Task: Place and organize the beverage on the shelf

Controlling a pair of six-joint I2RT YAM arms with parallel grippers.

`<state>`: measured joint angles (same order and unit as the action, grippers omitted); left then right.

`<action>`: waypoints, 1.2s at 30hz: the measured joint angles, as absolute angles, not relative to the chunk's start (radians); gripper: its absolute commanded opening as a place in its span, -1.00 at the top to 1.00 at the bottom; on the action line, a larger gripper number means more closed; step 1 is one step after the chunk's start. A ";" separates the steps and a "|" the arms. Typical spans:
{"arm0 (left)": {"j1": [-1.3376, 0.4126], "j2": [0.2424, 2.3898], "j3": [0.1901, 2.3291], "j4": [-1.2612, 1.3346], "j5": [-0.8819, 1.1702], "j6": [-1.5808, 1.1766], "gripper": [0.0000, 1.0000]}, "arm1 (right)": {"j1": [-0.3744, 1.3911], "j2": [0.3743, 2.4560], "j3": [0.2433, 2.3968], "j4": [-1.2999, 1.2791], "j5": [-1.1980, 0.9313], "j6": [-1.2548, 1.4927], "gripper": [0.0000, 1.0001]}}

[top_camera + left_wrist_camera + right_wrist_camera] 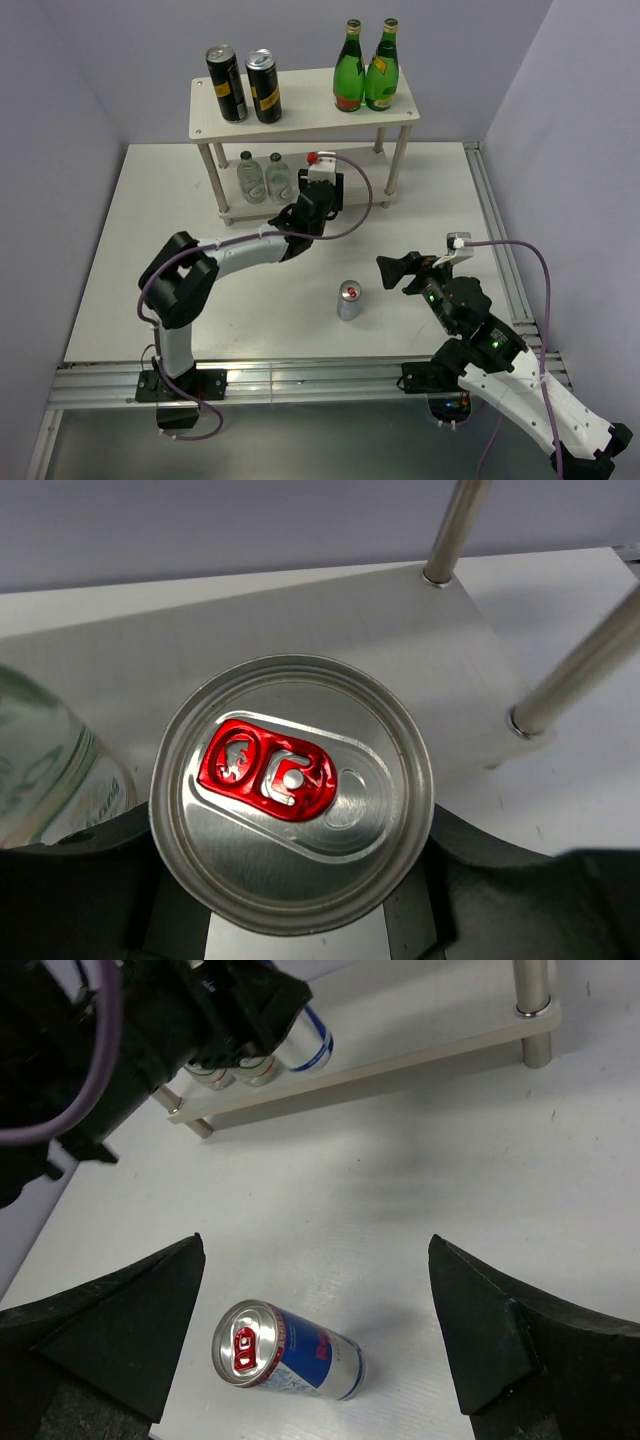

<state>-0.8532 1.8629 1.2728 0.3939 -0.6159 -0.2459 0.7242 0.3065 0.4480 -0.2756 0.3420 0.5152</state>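
A slim silver-blue can [290, 800] with a red tab is in the air over the lower board of the shelf [330, 610], and my left gripper [290, 865] is shut on it. From above, that can [313, 157] shows just right of two clear bottles [264, 178], with the left gripper [315, 190] under the top board of the shelf [300, 110]. Two black-and-yellow cans [246, 85] stand on top. A second silver-blue can [348, 300] stands on the table. My right gripper [400, 270] hangs open to its right; in its wrist view the can [285, 1352] sits between the spread fingers [120, 1330].
Two tall green glass bottles [365, 66] stand on the right of the top board. Thin metal legs [575, 665] rise at the right end of the lower board. A clear bottle [50, 770] stands close on the held can's left. A metal rail [300, 380] edges the table's front.
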 measured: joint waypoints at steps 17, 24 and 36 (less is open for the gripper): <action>-0.752 2.152 1.574 0.324 -0.547 -0.223 0.37 | 0.724 0.299 0.448 -0.271 0.323 0.515 -1.00; -0.752 2.154 1.575 0.327 -0.546 -0.220 -0.59 | 0.724 0.296 0.448 -0.271 0.323 0.515 -1.00; -0.760 2.128 1.551 0.363 -0.550 -0.221 -0.89 | 0.724 0.296 0.447 -0.271 0.324 0.515 -1.00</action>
<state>-0.7601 2.1277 1.5513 0.3634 -0.5499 -0.2214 0.7242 0.2958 0.4473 -0.2710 0.3237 0.5148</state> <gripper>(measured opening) 0.911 0.998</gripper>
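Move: On the lower shelf board, the clear spot for the held Red Bull can lies about 8 cm ahead of the left hand, 1 cm right, with the board surface some 12 cm below it. The nearer glass bottle stands roughly 10 cm left and 7 cm ahead. The front-right post's foot is about 15 cm right and 5 cm ahead. From the right hand, the spot is some 26 cm ahead, 12 cm left. Carrying the upright Red Bull can farther in over the lower shelf board, the left hand goes about 8 cm forward while sinking some 4 cm, to the right of the nearer glass bottle. It pauses there, opens its fingers wide to let go of the can, then rises about 1 cm and just starts to draw back. ##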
